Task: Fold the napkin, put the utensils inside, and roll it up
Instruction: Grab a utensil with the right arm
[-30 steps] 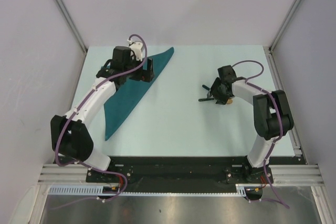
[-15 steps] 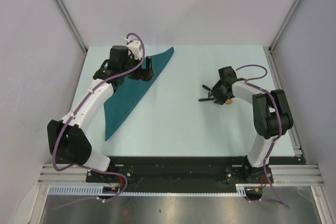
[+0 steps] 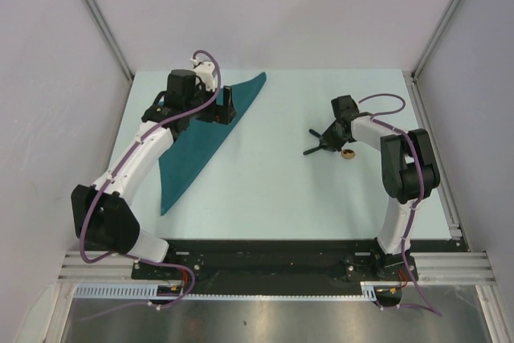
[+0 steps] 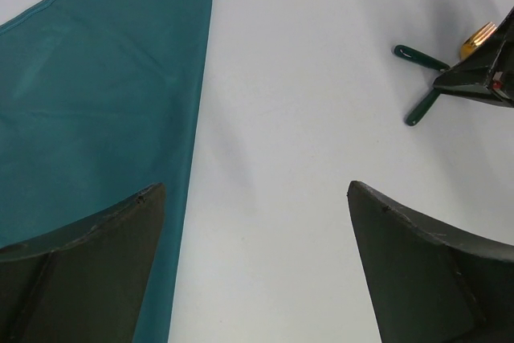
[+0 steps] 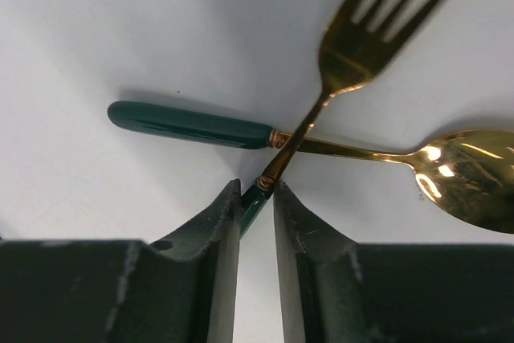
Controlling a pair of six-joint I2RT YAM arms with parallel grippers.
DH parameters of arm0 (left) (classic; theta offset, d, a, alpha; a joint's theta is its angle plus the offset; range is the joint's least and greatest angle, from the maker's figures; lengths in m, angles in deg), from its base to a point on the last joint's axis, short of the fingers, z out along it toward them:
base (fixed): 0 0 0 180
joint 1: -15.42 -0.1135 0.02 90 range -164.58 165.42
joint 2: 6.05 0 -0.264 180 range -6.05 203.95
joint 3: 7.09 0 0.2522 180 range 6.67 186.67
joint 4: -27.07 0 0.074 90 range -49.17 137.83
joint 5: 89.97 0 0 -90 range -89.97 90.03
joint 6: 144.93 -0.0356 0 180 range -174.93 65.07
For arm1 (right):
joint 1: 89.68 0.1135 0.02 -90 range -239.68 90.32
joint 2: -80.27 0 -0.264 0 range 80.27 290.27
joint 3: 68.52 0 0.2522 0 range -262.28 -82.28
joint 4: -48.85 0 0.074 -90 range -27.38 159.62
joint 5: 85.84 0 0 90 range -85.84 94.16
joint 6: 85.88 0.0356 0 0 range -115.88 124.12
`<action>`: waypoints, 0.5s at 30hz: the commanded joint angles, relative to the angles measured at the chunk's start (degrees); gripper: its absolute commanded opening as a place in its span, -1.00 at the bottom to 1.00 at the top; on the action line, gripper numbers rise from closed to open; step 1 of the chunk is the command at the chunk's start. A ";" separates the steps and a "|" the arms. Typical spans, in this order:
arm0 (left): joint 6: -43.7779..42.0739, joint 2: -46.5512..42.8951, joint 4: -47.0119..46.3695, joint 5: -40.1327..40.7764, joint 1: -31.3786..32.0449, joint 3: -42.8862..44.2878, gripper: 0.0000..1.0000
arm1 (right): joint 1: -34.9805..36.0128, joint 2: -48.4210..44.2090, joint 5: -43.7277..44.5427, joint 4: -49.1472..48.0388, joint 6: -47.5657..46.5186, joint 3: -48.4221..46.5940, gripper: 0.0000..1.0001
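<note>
The teal napkin (image 3: 205, 138) lies folded into a long triangle on the left of the table; it also shows in the left wrist view (image 4: 96, 94). My left gripper (image 3: 226, 105) hovers over its right edge, open and empty (image 4: 255, 198). The two utensils lie crossed at the right centre: a gold fork (image 5: 361, 38) and a gold spoon (image 5: 458, 174), both with dark green handles. My right gripper (image 5: 257, 190) is shut on the fork's handle just below its neck. In the top view the right gripper (image 3: 333, 139) sits over the utensils (image 3: 320, 144).
Grey walls enclose the pale table (image 3: 281, 190) on three sides. A metal rail (image 3: 438, 158) runs along the right edge. The arm bases stand at the near edge.
My right arm has swung its wrist slightly left and up over the utensils. The left arm has barely moved. The napkin has not moved.
</note>
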 commanded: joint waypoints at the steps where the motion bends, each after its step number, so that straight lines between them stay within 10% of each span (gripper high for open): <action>1: 1.31 -1.59 -0.30 -2.06 0.17 2.21 0.99 | 0.26 2.70 2.02 4.07 -0.66 0.25 -0.53; 8: 1.58 -0.97 -0.30 -3.12 0.17 2.21 0.99 | 1.93 1.39 0.70 4.50 -2.50 -1.68 -1.00; 15: 2.02 -0.71 -0.74 -3.56 0.35 1.86 0.99 | 7.55 -6.60 6.50 10.74 -4.35 -3.27 -1.00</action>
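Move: The fork lies right at the right hand: its green handle runs between the part-closed fingertips, its middle about 2 cm to the right, level ahead and some 1 cm below. The spoon crosses under it, its middle roughly 4 cm to the right and 1 cm ahead. The folded napkin's middle is about 46 cm to the left and 4 cm farther out. From the left hand the fork is some 42 cm right, 2 cm ahead and 22 cm below. The right fingers close and pinch the fork's handle near its neck, then draw it about 2.5 cm back-left. ##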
